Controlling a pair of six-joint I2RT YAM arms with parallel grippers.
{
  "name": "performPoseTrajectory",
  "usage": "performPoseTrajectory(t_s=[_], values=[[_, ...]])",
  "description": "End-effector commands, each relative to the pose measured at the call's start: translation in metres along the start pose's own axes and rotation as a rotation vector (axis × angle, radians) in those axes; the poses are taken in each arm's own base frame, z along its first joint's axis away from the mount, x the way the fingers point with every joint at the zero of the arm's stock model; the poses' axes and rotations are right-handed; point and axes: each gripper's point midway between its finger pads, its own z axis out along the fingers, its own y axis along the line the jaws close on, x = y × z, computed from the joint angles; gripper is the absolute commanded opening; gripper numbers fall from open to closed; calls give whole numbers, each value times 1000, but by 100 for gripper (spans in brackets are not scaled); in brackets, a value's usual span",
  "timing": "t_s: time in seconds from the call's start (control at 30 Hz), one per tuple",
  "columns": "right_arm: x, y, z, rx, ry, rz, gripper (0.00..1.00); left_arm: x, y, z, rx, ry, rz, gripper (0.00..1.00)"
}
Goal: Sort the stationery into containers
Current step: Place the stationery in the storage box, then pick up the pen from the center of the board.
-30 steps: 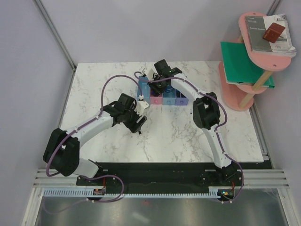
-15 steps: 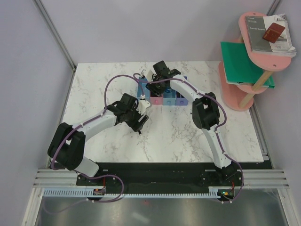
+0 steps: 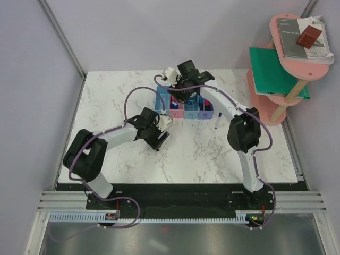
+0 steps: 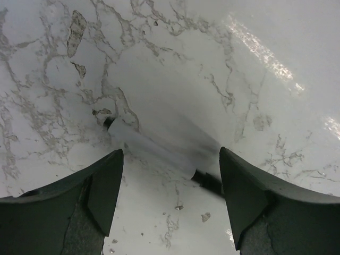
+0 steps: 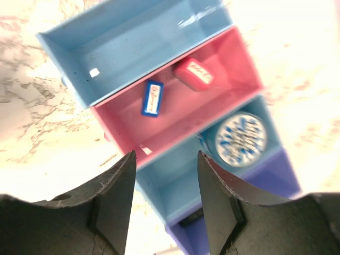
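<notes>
The containers [image 3: 205, 113] form a row of four joined bins at the table's back centre. My right gripper [image 3: 187, 95] hovers over them, open and holding nothing [image 5: 166, 154]. In the right wrist view the first light blue bin [image 5: 133, 42] looks bare. The pink bin [image 5: 223, 90] holds a small blue block [image 5: 152, 98] and a pink eraser [image 5: 193, 74]. A round blue-and-white item [image 5: 241, 139] lies in the second light blue bin. My left gripper [image 3: 161, 139] stands open low over the marble, with a pale-barrelled, dark-ended pen [image 4: 154, 150] lying just beyond its fingertips. A blue-capped white marker [image 3: 218, 121] lies right of the bins.
A pink round shelf [image 3: 297, 64] with books and a green folder [image 3: 273, 74] stands on the table's back right corner. Grey walls close the left and back sides. The right arm's elbow [image 3: 243, 133] hangs over the table's right part.
The right gripper's jaws have opened over the bins and its arm has swung right, uncovering the white marker. The left arm has reached slightly farther right and lower.
</notes>
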Motion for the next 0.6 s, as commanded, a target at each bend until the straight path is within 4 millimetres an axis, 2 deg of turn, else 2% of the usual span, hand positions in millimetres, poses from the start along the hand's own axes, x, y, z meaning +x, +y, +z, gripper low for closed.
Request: performPoseTrajectory(t_s=[0.0, 0.17, 0.2, 0.27, 0.3, 0.33, 0.37, 0.4, 0.43, 0.47, 0.5, 0.53, 0.57], values=[[-36, -17, -82, 109, -120, -7, 57, -7, 18, 11, -74, 3, -15, 79], [-24, -26, -109, 152, -115, 5, 58, -4, 17, 9, -76, 25, -30, 79], [-25, -28, -120, 165, -129, 11, 58, -3, 18, 9, -79, 31, -29, 79], [-7, -33, -124, 170, -104, 39, 58, -1, 17, 10, -75, 38, -28, 79], [-4, -35, -132, 175, -113, 50, 58, 2, 17, 11, -74, 44, -24, 78], [15, -32, -126, 152, -77, 80, 57, 3, 16, 12, -72, 48, -25, 77], [33, -44, -129, 163, -60, 126, 57, 4, 16, 11, -68, 49, -24, 77], [45, -47, -132, 159, -53, 159, 56, 6, 14, 12, -62, 55, -23, 74], [64, -41, -124, 113, -30, 214, 56, 9, 13, 12, -56, 61, -23, 72], [84, -53, -127, 119, -14, 274, 55, 10, 11, 12, -49, 64, -23, 70], [94, -55, -129, 110, -14, 308, 54, 12, 9, 12, -36, 66, -21, 61], [108, -50, -124, 78, -5, 342, 54, 15, 7, 12, -28, 76, -23, 57], [121, -56, -126, 84, -1, 393, 53, 14, 6, 11, -22, 73, -23, 52]])
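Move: The black-capped pen lies on the table almost under the left fingers, about 1 cm ahead and 2 cm below. The storage box's middle is some 19 cm ahead of the left hand and 13 cm to its right. For the empty right hand, the blue-capped pen lies about 16 cm right, 7 cm back and 13 cm below; the box's middle is 2 cm ahead, 3 cm right and 11 cm below, and the highlighters are 11 cm right, level fore and aft, equally low. Down and then forward, barely 1 cm each, the left hand settles around the black-capped pen, its back-right finger sweeping the cap end round; it then stays and starts closing. The right hand rises about 11 cm out of the pink compartment's reach, then swings right over the box and sinks some 6 cm towards the blue-capped pen, turning clockwise, fingers staying half open. ##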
